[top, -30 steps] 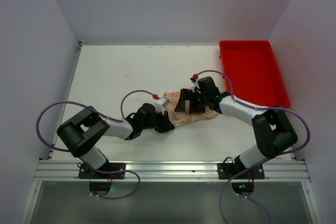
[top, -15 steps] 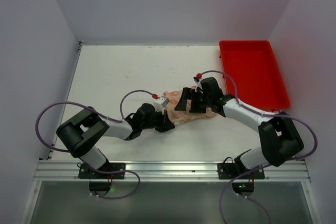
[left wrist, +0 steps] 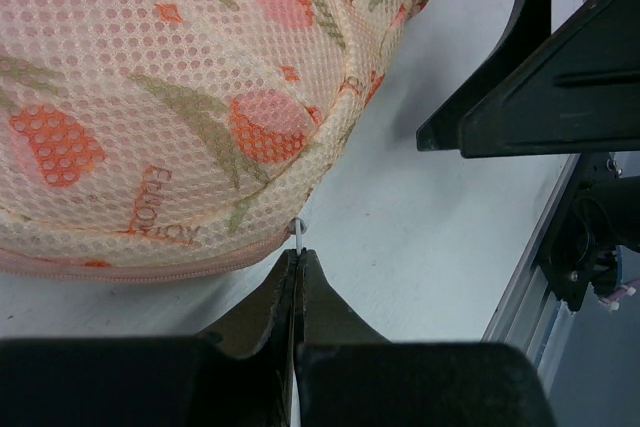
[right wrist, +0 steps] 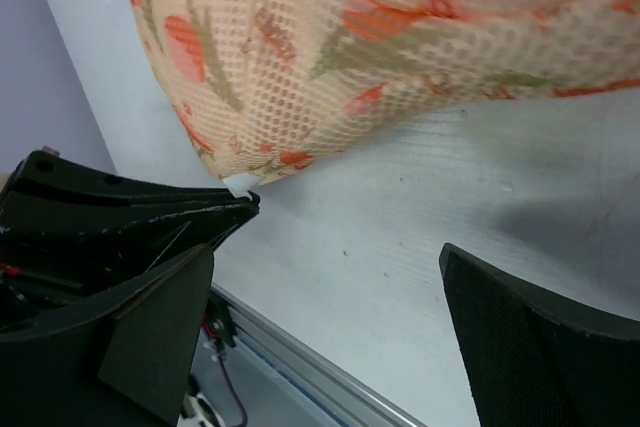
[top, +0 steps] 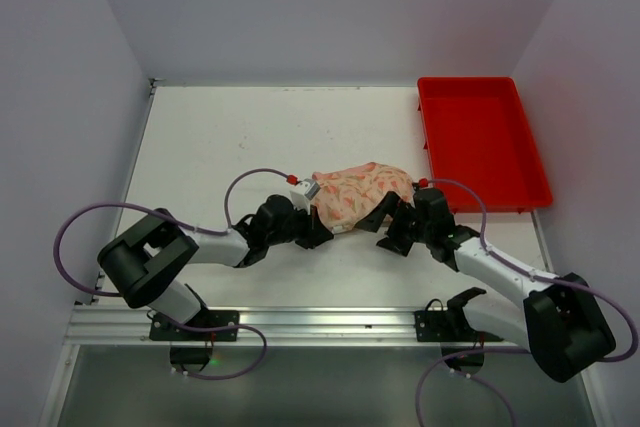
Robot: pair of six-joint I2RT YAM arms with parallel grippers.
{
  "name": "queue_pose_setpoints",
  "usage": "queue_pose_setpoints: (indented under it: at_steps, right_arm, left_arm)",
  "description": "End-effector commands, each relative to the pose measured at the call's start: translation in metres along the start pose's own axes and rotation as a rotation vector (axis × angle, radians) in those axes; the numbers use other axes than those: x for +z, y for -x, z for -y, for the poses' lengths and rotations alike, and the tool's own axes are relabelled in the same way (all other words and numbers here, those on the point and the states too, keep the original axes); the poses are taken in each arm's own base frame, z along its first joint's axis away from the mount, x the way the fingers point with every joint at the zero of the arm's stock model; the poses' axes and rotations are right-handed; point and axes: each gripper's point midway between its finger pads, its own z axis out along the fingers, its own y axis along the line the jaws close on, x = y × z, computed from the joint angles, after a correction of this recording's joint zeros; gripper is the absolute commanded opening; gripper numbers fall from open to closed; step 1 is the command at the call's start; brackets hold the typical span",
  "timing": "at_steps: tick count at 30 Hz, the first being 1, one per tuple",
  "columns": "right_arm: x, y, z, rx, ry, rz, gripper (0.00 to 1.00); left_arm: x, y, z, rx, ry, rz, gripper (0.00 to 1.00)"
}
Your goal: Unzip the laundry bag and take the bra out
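The floral mesh laundry bag (top: 358, 192) lies at mid-table, zipped as far as I can see. My left gripper (top: 322, 236) sits at its near-left edge. In the left wrist view the jaws (left wrist: 299, 255) are shut on the small white zipper pull (left wrist: 298, 234) at the bag's (left wrist: 180, 97) seam. My right gripper (top: 397, 232) stands open just near-right of the bag, touching nothing. The right wrist view shows the bag (right wrist: 400, 37) ahead of the wide-open right gripper (right wrist: 325, 257) and the left gripper's tip (right wrist: 235, 209) pinching the pull (right wrist: 240, 185). The bra is hidden.
A red tray (top: 520, 192) stands at the far right of the table. The aluminium rail (top: 330, 325) runs along the near edge, close behind both grippers. Grey walls enclose the left, back and right sides.
The right arm has drawn back from on top of the bag toward the near edge, uncovering it. The left gripper has closed on the zipper pull.
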Motion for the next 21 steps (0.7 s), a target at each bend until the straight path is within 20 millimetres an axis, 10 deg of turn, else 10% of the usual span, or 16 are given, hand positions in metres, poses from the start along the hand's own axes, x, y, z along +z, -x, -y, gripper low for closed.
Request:
queue_pose_setpoints:
  at_steps: [1, 14, 21]
  right_arm:
    - [0.004, 0.018, -0.027, 0.138, 0.121, 0.082, 0.95]
    - [0.050, 0.025, -0.029, 0.279, 0.139, 0.054, 0.88]
    - [0.054, 0.023, -0.036, 0.251, 0.168, 0.025, 0.13]
  left_arm:
    - [0.001, 0.024, 0.019, 0.010, -0.054, 0.063, 0.00]
    - [-0.005, 0.026, 0.023, 0.009, -0.059, 0.071, 0.00]
    - [-0.015, 0.025, 0.012, 0.019, 0.004, 0.085, 0.00]
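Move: The near edge of the laundry bag, where my right fingers will shut, lies about 4 cm ahead of my right hand, 3 cm to its left and 3 cm below. The zipper pull, still in my left fingers, is roughly 10 cm to the right hand's left, level in reach and 3 cm lower; the red bin's middle is some 22 cm ahead and 26 cm to the right, about 5 cm down. From my left hand that edge is 4 cm ahead and 7 cm to the right, about level. After a small dip, I swing my open right hand forward and left about 5 cm over the bag's near edge, turning it some 10 degrees clockwise, then sink roughly 3 cm and pinch the mesh a little to the right of the zipper pull. My left hand keeps the pull's cord pinched, easing up about a centimetre. ##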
